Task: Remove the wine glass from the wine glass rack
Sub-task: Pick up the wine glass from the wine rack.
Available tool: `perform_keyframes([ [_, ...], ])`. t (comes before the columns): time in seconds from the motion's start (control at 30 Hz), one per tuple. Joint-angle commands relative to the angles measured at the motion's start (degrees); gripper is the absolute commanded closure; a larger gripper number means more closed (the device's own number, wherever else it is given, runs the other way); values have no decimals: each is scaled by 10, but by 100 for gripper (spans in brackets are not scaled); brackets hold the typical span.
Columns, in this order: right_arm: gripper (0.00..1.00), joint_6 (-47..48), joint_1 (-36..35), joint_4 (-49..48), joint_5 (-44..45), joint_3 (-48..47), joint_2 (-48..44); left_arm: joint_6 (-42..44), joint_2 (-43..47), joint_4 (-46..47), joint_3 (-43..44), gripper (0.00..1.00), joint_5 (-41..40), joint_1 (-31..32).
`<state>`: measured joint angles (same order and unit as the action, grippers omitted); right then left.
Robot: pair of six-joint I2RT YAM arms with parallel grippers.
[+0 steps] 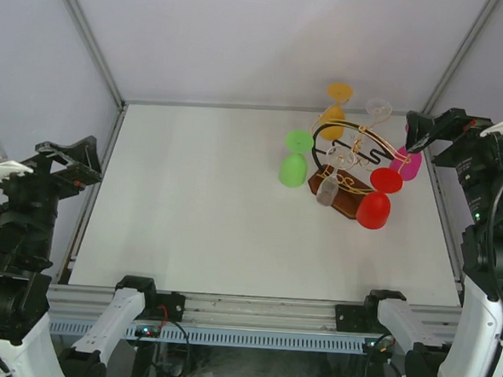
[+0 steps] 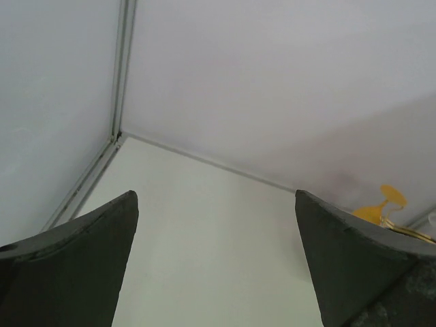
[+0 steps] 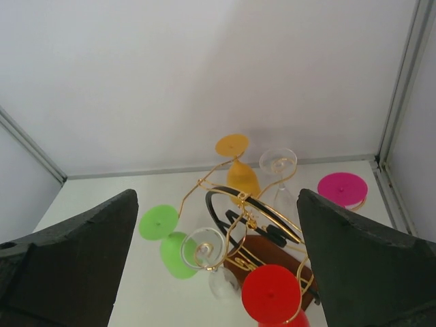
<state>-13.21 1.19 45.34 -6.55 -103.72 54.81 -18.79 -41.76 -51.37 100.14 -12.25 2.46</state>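
The wine glass rack [image 1: 346, 201] stands at the table's back right: a brown wooden base [image 3: 267, 249], a black arch and gold wire arms. Several wine glasses hang on it upside down: green [image 1: 294, 162], orange [image 1: 334, 110], red [image 1: 376, 201], magenta [image 1: 406, 165] and two clear ones [image 1: 326, 190]. My right gripper [image 1: 419, 132] is open, raised beside the rack's right side; its view looks down on the rack with the red glass [image 3: 270, 293] nearest, and nothing sits between its fingers [image 3: 354, 252]. Far off at the left edge, my left gripper [image 1: 65, 165] is open and empty.
White enclosure walls and metal corner posts [image 1: 90, 38] close in the table [image 1: 198, 228] at the back and sides. An aluminium rail [image 1: 252, 312] with the arm bases runs along the near edge. The left wrist view shows bare table and the orange glass [image 2: 385, 203] far right.
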Motion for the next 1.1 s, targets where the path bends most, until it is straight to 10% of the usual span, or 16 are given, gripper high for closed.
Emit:
perform_keyframes([
  [0.0, 0, -8, 6, 5, -8, 29, -15, 11, 33, 29, -57, 0, -19, 42],
  [0.6, 0, -82, 71, 148, 66, 196, -57, -72, 281, 50, -440, 0, -183, 177],
  [1.07, 7, -119, 225, 167, -196, 212, 49, -99, 329, 77, -596, 0, -150, 193],
])
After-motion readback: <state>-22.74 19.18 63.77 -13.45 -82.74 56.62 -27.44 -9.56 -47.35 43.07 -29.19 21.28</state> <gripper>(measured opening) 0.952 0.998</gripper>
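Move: The red glass, hanging foot-up on the near right side of the rack, has its middle about 4 cm ahead of the right hand, 4 cm to its right and 36 cm below. At similar depth, the front clear glass is some 10 cm ahead and 6 cm left of that hand, and the magenta glass about 20 cm ahead and 15 cm right. From the left hand the red glass lies roughly 13 cm ahead, 57 cm right and 36 cm below. Lower the right gripper about 21 cm towards the red glass's upturned foot, easing some 5 cm right on the way, and tip the fingers down about 40 degrees with a slight clockwise turn. Keep the jaws practically wide open and stop short of gripping. Meanwhile sink the empty left gripper about 27 cm over the bare left side, tipping it down some 20 degrees. ##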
